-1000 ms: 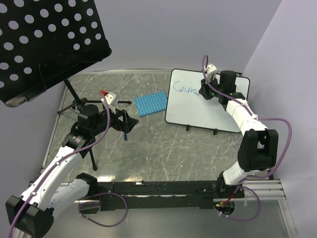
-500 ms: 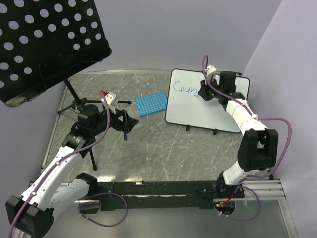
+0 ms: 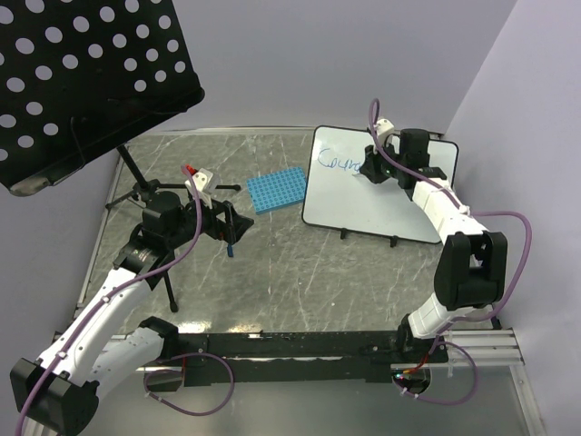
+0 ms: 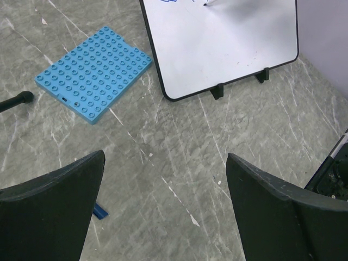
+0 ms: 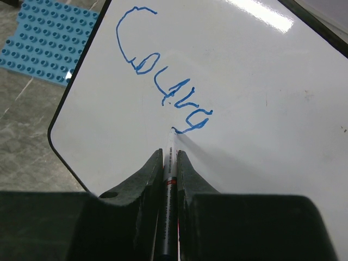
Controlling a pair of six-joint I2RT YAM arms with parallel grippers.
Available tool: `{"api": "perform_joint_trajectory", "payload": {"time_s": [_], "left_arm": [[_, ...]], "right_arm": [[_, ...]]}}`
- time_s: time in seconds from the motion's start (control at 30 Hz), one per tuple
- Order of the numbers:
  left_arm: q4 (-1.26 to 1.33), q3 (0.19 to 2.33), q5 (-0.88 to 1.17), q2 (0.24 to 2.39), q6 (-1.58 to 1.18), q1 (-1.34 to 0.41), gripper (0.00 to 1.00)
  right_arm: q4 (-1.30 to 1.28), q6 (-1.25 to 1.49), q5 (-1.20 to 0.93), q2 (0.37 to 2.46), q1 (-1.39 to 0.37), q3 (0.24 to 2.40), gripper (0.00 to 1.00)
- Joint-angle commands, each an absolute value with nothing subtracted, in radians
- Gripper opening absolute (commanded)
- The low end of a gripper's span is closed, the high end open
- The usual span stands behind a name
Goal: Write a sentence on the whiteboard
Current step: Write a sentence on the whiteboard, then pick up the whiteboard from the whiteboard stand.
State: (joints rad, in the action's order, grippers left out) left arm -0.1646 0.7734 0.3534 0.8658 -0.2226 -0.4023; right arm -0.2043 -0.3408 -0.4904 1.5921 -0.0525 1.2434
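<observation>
The whiteboard (image 3: 381,204) leans on small black feet at the back right of the table; it also shows in the left wrist view (image 4: 228,49) and fills the right wrist view (image 5: 272,76). Blue cursive writing, the start of the sentence (image 5: 163,81), reads roughly "Courag" near the board's top left (image 3: 338,164). My right gripper (image 5: 169,152) is shut on a white marker (image 5: 170,166) whose tip touches the tail of the last letter. In the top view, the right gripper (image 3: 368,169) is over the board's upper part. My left gripper (image 4: 165,157) hangs open above bare table, holding nothing (image 3: 238,227).
A blue studded plate (image 3: 275,191) lies flat left of the whiteboard, also seen from the left wrist (image 4: 93,73). A black perforated music stand (image 3: 82,73) overhangs the back left, its tripod legs beside the left arm. A small blue cap (image 4: 99,211) lies under the left gripper.
The blue writing has grown by no more than a short stroke. The right gripper with the marker has shifted slightly along the board. The left arm has not moved.
</observation>
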Motion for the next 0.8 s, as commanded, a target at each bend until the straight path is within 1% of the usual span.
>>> {"api": "perform_joint_trajectory", "payload": {"time_s": [0.0, 0.2, 0.33, 0.4, 0.43, 0.6, 0.63, 0.67, 0.73, 0.77], "left_arm": [[-0.149, 0.776, 0.364, 0.845, -0.215, -0.399, 0.97], [-0.121, 0.77, 0.367, 0.851, -0.229, -0.399, 0.97], [-0.016, 0.758, 0.446, 0.906, -0.332, -0.397, 0.97], [0.023, 0.781, 0.5, 0.991, -0.373, -0.396, 0.97], [0.034, 0.801, 0.508, 1.029, -0.411, -0.396, 0.97], [0.109, 0.958, 0.619, 1.351, -0.486, -0.393, 0.97], [0.121, 0.986, 0.639, 1.4, -0.494, -0.39, 0.99], [0.152, 1.038, 0.65, 1.493, -0.503, -0.388, 0.99], [0.182, 1.095, 0.69, 1.584, -0.52, -0.385, 0.96], [0.196, 1.153, 0.701, 1.668, -0.526, -0.385, 0.95]], "right_arm": [[-0.201, -0.327, -0.515, 1.554, -0.057, 1.278, 0.0], [-0.206, -0.302, -0.57, 1.457, -0.028, 1.27, 0.0], [-0.221, -0.275, -0.621, 1.424, -0.005, 1.276, 0.0], [-0.236, -0.264, -0.641, 1.408, -0.006, 1.29, 0.0], [-0.256, -0.256, -0.655, 1.402, 0.02, 1.295, 0.0], [-0.284, -0.218, -0.713, 1.306, 0.031, 1.26, 0.0], [-0.282, -0.21, -0.725, 1.29, 0.034, 1.247, 0.0], [-0.276, -0.207, -0.745, 1.272, 0.037, 1.232, 0.0], [-0.25, -0.192, -0.775, 1.226, 0.055, 1.177, 0.0], [-0.238, -0.186, -0.785, 1.214, 0.064, 1.158, 0.0]]}}
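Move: The right hand holds the marker with its tip on the end of the last letter, some 5 cm ahead, 4 cm left and 3 cm below the hand; the first letter lies about 9 cm ahead and 13 cm left. From the open left hand, the whiteboard's near left corner is roughly 8 cm ahead, 14 cm right and 22 cm down; the blue studded mat is 15 cm ahead and 8 cm right, the blue cap 2 cm ahead and 1 cm left, both about 24 cm below. Upwards and back, the right hand lifts the marker's tip off the end of the last letter, rising about 9 cm and drawing back 6, its grip kept and its left side tilting up slightly. After a short wait the left hand sets off forward, right and down towards the whiteboard's near left corner, quickening, tipping down some 20 degrees with its fingers still wide open and touching nothing. ##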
